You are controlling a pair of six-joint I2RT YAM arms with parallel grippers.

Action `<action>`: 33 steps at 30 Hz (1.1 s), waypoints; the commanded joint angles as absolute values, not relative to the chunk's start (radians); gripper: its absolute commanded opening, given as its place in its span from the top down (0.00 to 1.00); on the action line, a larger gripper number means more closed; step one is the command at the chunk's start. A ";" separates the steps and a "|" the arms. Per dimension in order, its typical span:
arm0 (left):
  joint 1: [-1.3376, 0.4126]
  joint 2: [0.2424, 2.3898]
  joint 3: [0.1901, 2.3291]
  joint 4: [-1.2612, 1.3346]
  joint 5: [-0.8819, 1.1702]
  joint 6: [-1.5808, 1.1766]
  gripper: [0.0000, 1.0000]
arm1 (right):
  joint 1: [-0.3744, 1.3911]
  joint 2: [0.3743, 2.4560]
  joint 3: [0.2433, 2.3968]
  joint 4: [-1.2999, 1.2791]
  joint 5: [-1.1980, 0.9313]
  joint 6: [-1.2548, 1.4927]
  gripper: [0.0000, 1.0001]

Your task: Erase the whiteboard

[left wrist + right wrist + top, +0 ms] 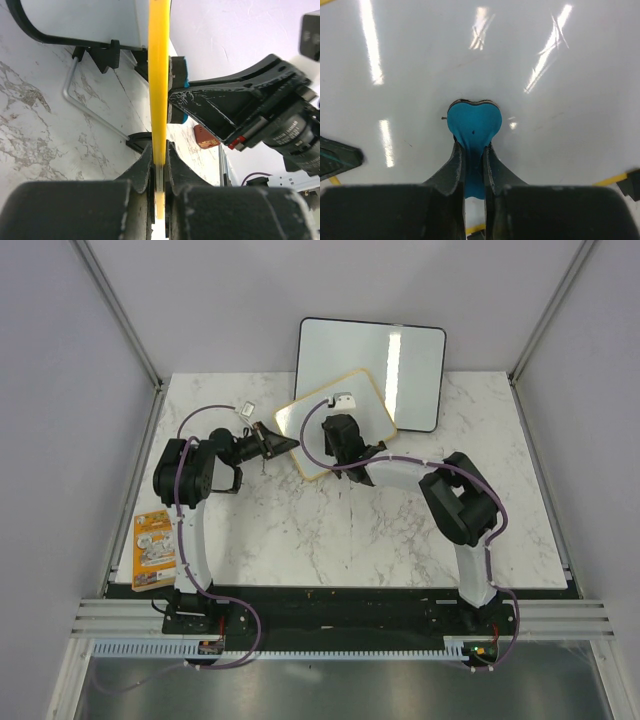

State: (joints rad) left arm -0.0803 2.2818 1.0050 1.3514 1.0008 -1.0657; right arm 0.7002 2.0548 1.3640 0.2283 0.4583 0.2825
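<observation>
The whiteboard, small with a pale wood frame, is held tilted up off the table. My left gripper is shut on the middle of its left edge. In the left wrist view the yellow frame edge runs straight up from between my left gripper. My right gripper sits over the board's face, shut on a blue heart-shaped eraser that is pressed against the white surface. That surface shows only glare streaks around the right gripper. From the side the eraser touches the board.
A larger black-framed white board leans at the back on a wire stand. An orange packet lies at the table's left edge. A small white camera sits on the left arm, and a red-brown piece lies on the marble.
</observation>
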 commanded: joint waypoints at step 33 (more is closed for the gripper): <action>-0.104 2.312 1.019 1.663 1.091 -1.058 0.98 | 0.614 2.086 1.132 -0.250 0.315 0.357 1.00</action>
State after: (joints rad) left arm -0.0856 2.2818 1.0172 1.3796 1.0271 -1.0657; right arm 0.6327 1.9713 1.2362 0.0990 0.3626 0.3561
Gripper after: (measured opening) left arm 0.075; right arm 0.150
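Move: Below and behind the right hand, which holds the blue eraser on the sloping whiteboard, the middle clip on the lower edge lies about 8 cm back, 1 cm right and 6 cm lower. The right clip is some 2 cm back, 11 cm right and 6 cm lower; the lower-left corner is roughly 9 cm back, 4 cm left. From the left hand, clamped on the left edge, the middle clip lies about 4 cm back and 8 cm right. Wiping on across the whiteboard, the right hand carries the eraser about 2.5 cm to the right, pauses there, then goes down the slope, back and farther right towards the lower edge, some 6 cm from its start in all. Its fingers keep their grip on the eraser and tip down about 10 degrees; the left hand keeps pinching the left edge, almost still. ##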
